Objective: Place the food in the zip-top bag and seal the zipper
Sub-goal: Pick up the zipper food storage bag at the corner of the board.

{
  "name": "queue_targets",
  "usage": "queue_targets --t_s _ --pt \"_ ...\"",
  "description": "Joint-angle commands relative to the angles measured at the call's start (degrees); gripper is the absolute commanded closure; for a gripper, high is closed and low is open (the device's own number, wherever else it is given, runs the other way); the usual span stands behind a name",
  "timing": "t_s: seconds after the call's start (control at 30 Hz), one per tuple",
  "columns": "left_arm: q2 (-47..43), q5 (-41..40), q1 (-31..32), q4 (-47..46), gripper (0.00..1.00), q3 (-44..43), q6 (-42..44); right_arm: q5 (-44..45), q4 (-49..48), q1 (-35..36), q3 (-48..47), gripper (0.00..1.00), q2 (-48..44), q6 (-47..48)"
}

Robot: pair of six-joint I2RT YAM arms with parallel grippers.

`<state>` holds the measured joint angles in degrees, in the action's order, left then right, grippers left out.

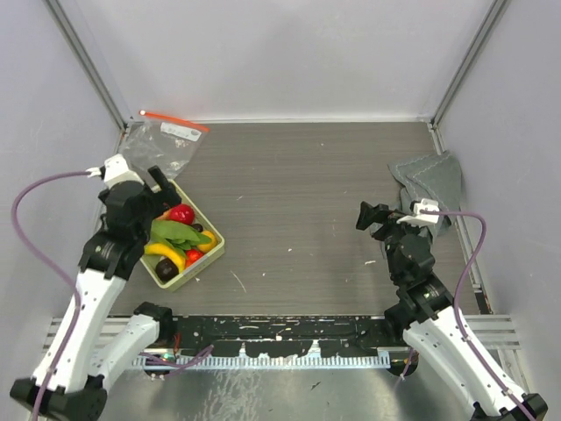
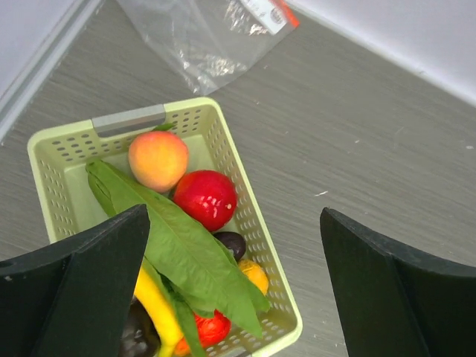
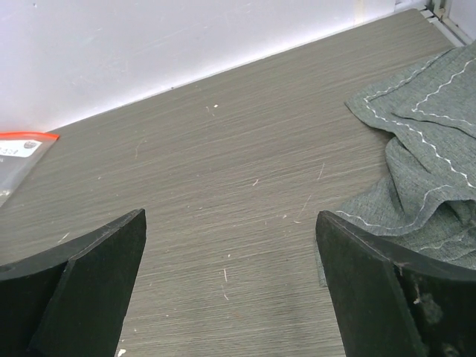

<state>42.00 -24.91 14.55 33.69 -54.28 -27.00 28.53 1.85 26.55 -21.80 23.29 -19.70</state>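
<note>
The food lies piled in a pale green basket (image 1: 213, 248): a peach (image 2: 158, 159), a red fruit (image 2: 205, 198), a long green leaf (image 2: 178, 245), a dark purple piece (image 2: 233, 243) and a yellow banana (image 2: 156, 305). My left gripper (image 1: 162, 186) (image 2: 234, 214) hovers open above the basket's far end, holding nothing. The clear zip-top bag (image 1: 162, 145) (image 2: 201, 37) lies flat beyond the basket near the back left corner, its red-orange zipper (image 1: 175, 121) (image 2: 290, 13) along the far edge. At the right, my right gripper (image 1: 372, 215) (image 3: 229, 217) stands open over bare table.
A grey folded cloth (image 1: 429, 189) (image 3: 424, 126) lies at the right, just beside my right gripper. White walls and metal corner posts close in the table on three sides. A black scuffed strip runs along the near edge between the arm bases.
</note>
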Motion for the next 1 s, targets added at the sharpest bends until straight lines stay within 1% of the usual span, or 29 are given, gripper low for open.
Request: queue_targets --t_s 0.0,0.13,0.2,0.27,0.33,0.37,0.53,0.63,0.73,0.83,0.97 --pt "8.1 -5.3 -0.3 -7.1 0.02 -2.6 -5.4 -1.5 -2.5 0.2 0.5 0.0 -2.0 -1.1" --pt "15.4 -9.4 -1.0 -10.0 0.02 -5.5 -4.7 -2.3 -2.8 0.1 1.2 0.0 -2.9 -1.3" --pt "19.0 -8.6 -2.5 -12.5 0.02 -6.0 -4.7 -2.7 -3.3 0.2 1.5 0.0 -2.8 -1.4" --pt "23.3 -6.2 -4.5 -14.8 0.02 -6.8 -4.9 -2.9 -3.5 0.2 1.6 0.0 -2.3 -1.4" --pt "28.0 -4.8 -6.6 -15.5 0.02 -8.3 -5.6 -3.4 -3.7 0.1 1.6 0.0 -1.8 -1.5" --pt "31.9 -4.8 -7.8 -15.5 0.02 -9.4 -5.7 -3.6 -3.7 0.2 1.6 0.0 -1.5 -1.4" --pt "42.9 -6.1 -11.2 -18.1 0.02 -14.2 -5.1 -4.0 -4.1 0.2 1.8 0.0 -0.8 -1.5" --pt "49.2 -5.8 -13.7 -15.8 0.02 -19.5 -5.9 -4.0 -4.0 0.1 1.8 0.0 -0.8 -1.4" --pt "53.9 -5.7 -15.0 -16.3 0.02 -23.6 -5.9 -3.8 -4.4 0.1 2.1 0.0 -1.0 -1.5" --pt "58.2 -3.4 -16.0 -16.5 0.02 -27.3 -5.3 -4.1 -4.8 0.1 2.2 0.0 -0.4 -1.4" --pt "65.8 -1.8 -17.3 -14.4 0.02 -33.4 -5.4 -4.0 -4.7 0.2 2.0 0.0 0.5 -1.3"
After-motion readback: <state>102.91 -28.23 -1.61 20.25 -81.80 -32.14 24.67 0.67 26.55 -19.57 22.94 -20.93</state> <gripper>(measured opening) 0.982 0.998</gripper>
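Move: From the left hand the zip-top bag lies flat about 29 cm ahead, 9 cm to the left and 27 cm below. The food basket's middle is almost underneath, some 1 cm ahead, 3 cm left and 23 cm down; the peach at its far end is roughly 7 cm ahead and 9 cm left. From the right hand the bag is around 30 cm ahead and 54 cm left. Left hand reaches about 22 cm forward, sinking 12 cm and veering left towards the bag, open fingers tipping down. ##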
